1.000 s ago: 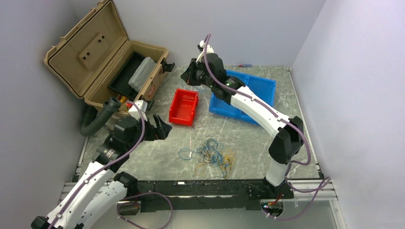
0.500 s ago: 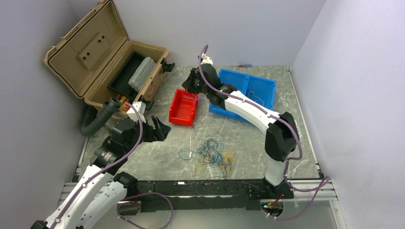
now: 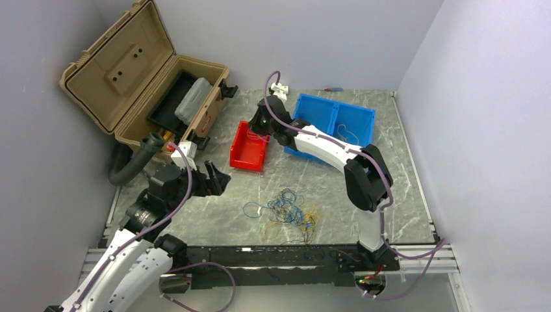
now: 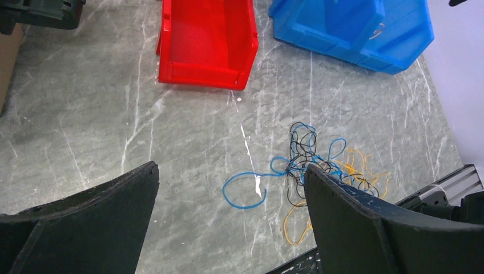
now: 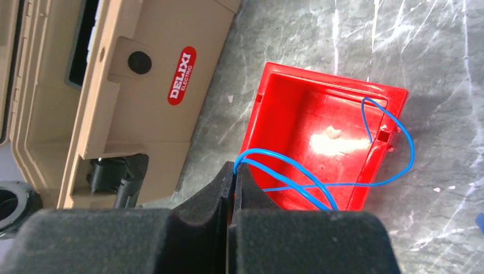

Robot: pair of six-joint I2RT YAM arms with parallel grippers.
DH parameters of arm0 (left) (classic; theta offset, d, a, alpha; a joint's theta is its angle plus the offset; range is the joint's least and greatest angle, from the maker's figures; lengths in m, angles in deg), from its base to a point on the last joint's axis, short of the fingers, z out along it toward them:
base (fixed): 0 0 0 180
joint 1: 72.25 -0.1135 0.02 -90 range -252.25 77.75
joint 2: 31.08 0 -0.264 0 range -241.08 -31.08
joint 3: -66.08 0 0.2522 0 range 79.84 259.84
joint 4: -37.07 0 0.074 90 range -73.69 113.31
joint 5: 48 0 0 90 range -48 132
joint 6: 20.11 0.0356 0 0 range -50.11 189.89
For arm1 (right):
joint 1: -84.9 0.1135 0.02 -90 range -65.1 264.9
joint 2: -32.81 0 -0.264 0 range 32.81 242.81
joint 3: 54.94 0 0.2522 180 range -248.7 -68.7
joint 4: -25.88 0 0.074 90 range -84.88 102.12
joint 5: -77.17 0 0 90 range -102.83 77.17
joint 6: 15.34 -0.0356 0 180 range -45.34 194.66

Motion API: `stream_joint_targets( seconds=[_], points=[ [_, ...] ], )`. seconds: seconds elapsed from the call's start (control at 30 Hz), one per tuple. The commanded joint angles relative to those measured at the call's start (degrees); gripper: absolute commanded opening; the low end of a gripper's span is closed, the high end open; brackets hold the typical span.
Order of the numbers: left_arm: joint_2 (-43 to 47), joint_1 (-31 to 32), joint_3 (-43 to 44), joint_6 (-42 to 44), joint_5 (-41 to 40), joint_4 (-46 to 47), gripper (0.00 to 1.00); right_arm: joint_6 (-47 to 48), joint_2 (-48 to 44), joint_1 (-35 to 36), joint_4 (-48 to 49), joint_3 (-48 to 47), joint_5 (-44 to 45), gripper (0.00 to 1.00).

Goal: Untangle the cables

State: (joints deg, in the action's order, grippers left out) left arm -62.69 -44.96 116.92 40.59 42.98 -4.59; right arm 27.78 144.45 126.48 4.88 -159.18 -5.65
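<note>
A tangle of thin blue, black and yellow-orange cables (image 3: 289,211) lies on the grey table near its front edge; the left wrist view shows the cables (image 4: 308,165) with one blue loop (image 4: 245,191) spread to the left. My left gripper (image 3: 217,177) hangs open to the left of the tangle, above the table, empty; its own camera shows the left gripper (image 4: 231,177) spread wide. My right gripper (image 5: 234,171) is shut on a loose blue cable (image 5: 394,165) that hangs over the red bin (image 5: 325,142). From above, the right gripper (image 3: 258,125) is over the red bin (image 3: 250,146).
A blue divided tray (image 3: 338,127) sits behind the right arm, with a thin pale wire inside. An open tan case (image 3: 140,78) stands at the back left, its front (image 5: 142,97) close to the red bin. A grey hose (image 3: 133,162) lies by the left arm.
The right arm has come down over the red bin, carrying the blue cable. The left arm has barely shifted.
</note>
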Motion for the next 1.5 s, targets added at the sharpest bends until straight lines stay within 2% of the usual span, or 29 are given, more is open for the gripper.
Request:
stream_joint_targets(
  seconds=[0.0, 0.37, 0.57, 0.8, 0.83, 0.9, 0.93, 0.97, 1.13, 1.23, 1.47],
  points=[
    [0.8, -0.2, -0.5, 0.9, -0.7, 0.0, 0.99, -2.7, 2.2, 0.5, 1.2, -3.9, -0.8, 0.0],
    [1.5, -0.2, 0.4, 1.6, -0.8, -1.1, 0.99, -2.8, 7.0, 2.7, 0.3, -8.3, 0.0, 0.0],
    [2.2, -0.2, 0.5, 2.0, -0.8, -2.0, 0.99, -2.1, 8.5, 2.6, -0.3, -9.1, 5.6, 0.0],
    [2.3, -0.3, 0.4, 1.9, -0.8, -1.9, 1.0, -1.0, 9.1, 2.5, -2.4, -11.2, 11.4, 0.08],
    [2.1, -0.3, 0.4, 2.0, -0.8, -1.9, 1.0, -0.8, 9.0, 2.5, -3.1, -11.6, 11.9, 0.14],
    [1.8, -0.2, 0.4, 2.1, -0.8, -1.9, 1.0, -0.3, 8.6, 2.6, -4.7, -12.6, 12.8, 0.52],
    [1.6, -0.2, 0.5, 2.2, -0.8, -1.9, 0.99, -0.1, 8.0, 2.5, -5.2, -12.7, 13.2, 0.64],
    [1.4, -0.2, 0.6, 2.3, -0.8, -1.9, 0.99, 0.1, 7.4, 2.5, -5.7, -12.5, 13.6, 0.69],
    [0.6, -0.2, 0.6, 2.4, -0.8, -1.7, 0.99, 3.6, 1.5, 2.5, -5.7, -8.8, 12.6, 0.72],
    [-0.9, -0.2, 0.7, 2.0, 0.4, -1.2, 0.99, 5.9, -3.2, 2.5, -7.1, -5.6, 11.2, 0.77],
    [-6.3, -0.3, 0.8, 1.2, 5.8, 1.6, 1.0, 9.3, -16.6, 1.2, -6.7, 9.1, 6.9, 0.78]
  ],
)
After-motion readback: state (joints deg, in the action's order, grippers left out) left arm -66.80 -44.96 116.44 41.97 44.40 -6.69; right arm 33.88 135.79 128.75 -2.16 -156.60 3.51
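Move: Just short of the red bin's middle hangs the right hand, shut on the blue cable; that middle is about 5 cm ahead, roughly 1 cm right and some 13 cm below. The blue bin's middle lies about 14 cm ahead and 31 cm to the right, the tool case about 11 cm ahead and 28 cm to the left. From the left hand the red bin is some 25 cm ahead, 10 cm right and 16 cm below. Swinging the held blue cable about 4 cm left while sinking over the red bin, the right hand then comes back rightward and forward, sinks further to about 4 cm below its start, and opens wide to let go of it. Open, it backs off some 7 cm up, drawing back and right, rolled slightly left side down. Late on, the open, empty left hand dips about 3 cm. ##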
